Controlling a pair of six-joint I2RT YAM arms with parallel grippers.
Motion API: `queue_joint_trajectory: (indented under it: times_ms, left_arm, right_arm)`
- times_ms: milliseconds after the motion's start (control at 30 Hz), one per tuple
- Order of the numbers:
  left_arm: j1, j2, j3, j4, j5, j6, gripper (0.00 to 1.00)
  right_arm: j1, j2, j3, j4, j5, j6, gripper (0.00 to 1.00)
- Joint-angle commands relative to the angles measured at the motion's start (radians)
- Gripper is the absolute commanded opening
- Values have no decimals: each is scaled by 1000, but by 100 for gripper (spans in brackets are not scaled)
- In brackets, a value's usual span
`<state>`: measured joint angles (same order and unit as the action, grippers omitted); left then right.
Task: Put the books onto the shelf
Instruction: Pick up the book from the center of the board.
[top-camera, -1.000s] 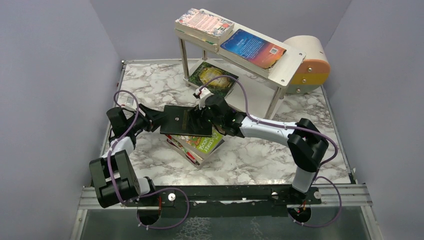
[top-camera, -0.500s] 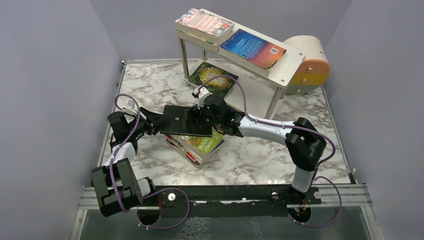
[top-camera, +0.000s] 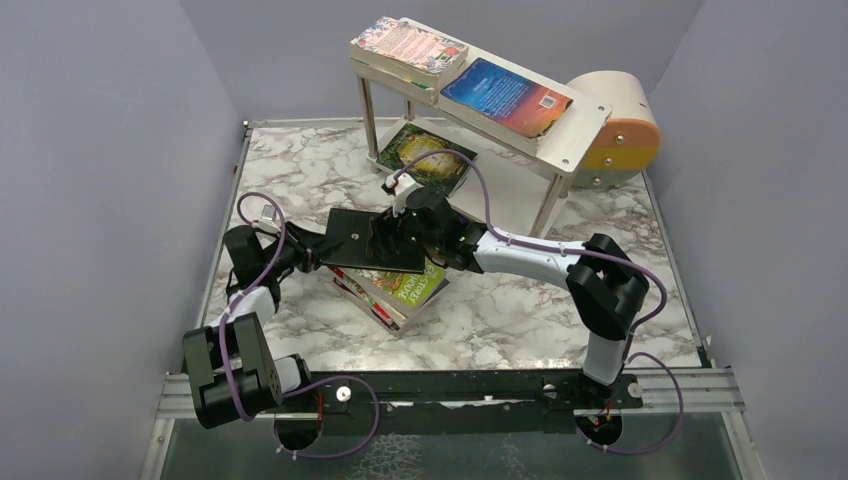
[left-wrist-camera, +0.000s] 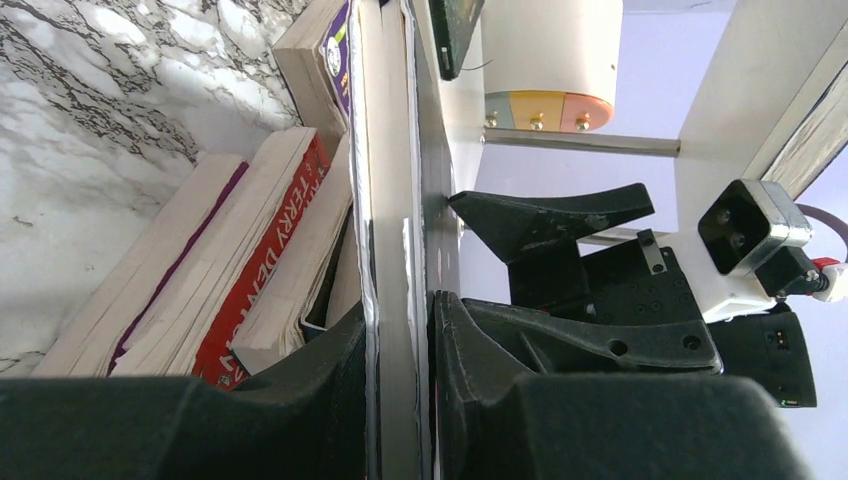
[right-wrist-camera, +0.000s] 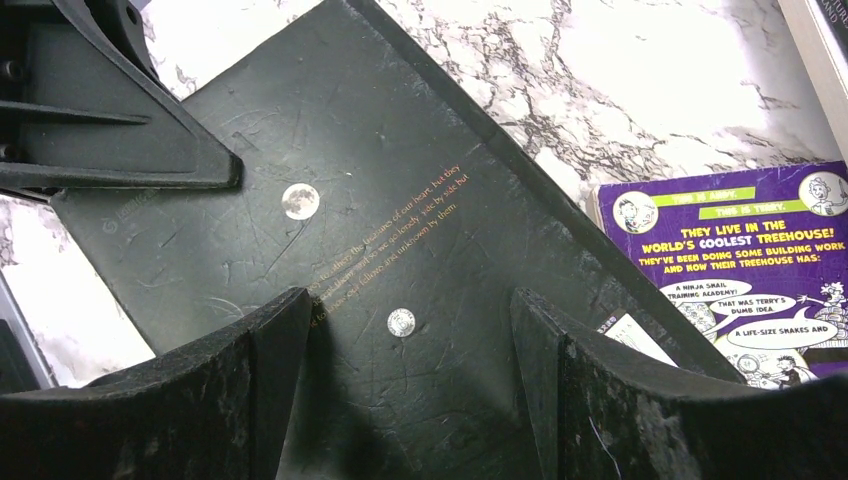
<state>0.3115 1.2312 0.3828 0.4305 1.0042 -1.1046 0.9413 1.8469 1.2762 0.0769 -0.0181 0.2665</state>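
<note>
A black book (top-camera: 360, 238) lies on top of a stack of books (top-camera: 400, 290) in the middle of the marble table. My left gripper (top-camera: 318, 248) is shut on its left edge. In the left wrist view the book's edge (left-wrist-camera: 395, 200) is pinched between both pads, around the gripper's midpoint (left-wrist-camera: 398, 340). My right gripper (top-camera: 393, 232) is open directly over the black cover (right-wrist-camera: 380, 200), its jaws apart with nothing between them (right-wrist-camera: 400, 350). A purple book (right-wrist-camera: 740, 270) shows beneath. The shelf (top-camera: 575, 135) at the back carries a pink-patterned book (top-camera: 408, 45) and a blue one (top-camera: 505, 95); a green book (top-camera: 425, 158) lies on its lower tier.
A round beige-and-orange box (top-camera: 620, 125) stands right of the shelf. Purple walls close in the table on three sides. A red-spined book (left-wrist-camera: 265, 260) sits in the stack under the black one. My left gripper's finger (right-wrist-camera: 120, 140) shows in the right wrist view.
My left gripper has closed on the black book's left edge. The right gripper has shifted slightly left over the cover and stays open.
</note>
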Motion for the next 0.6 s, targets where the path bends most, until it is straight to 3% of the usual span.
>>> queue_joint_trajectory:
  times_ms: [0,267,567]
  left_arm:
    - [-12,-7,-8,140,-59,-42,0]
    - [-12,40,83,345,-173,-201,0]
    - [-14,178,233,410,-128,-260,0]
  right_arm:
    - [20,37,-17,-112,-43,10,72]
    - [19,-152,-60,-162,83,-4,73]
    - [21,-398,-75,-261,213,-43,73]
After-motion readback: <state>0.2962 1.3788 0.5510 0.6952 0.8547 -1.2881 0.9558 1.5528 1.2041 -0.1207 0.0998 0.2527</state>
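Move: The left fingers already pinch the black book by its left edge, its middle some 9 cm to their right and 2 cm ahead. The lower shelf lies about 20 cm ahead and 26 cm right, 8 cm lower; the green book on it 24 cm ahead, 18 cm right. The Treehouse book topping the stack is 3 cm back, 10 cm right, 6 cm below. The black book's middle sits just under the right fingers, 1 cm ahead and 1 cm left. Keep the left gripper's pinch on the black book and, slowly at first, then quicker, carry it about 7 cm forward and 5 cm up towards the shelf, drifting slightly left, with the fingertips tipping up and swinging counter-clockwise some 10 degrees. Meanwhile lift the open right fingers free of the cover, up and to the right, a little back. ##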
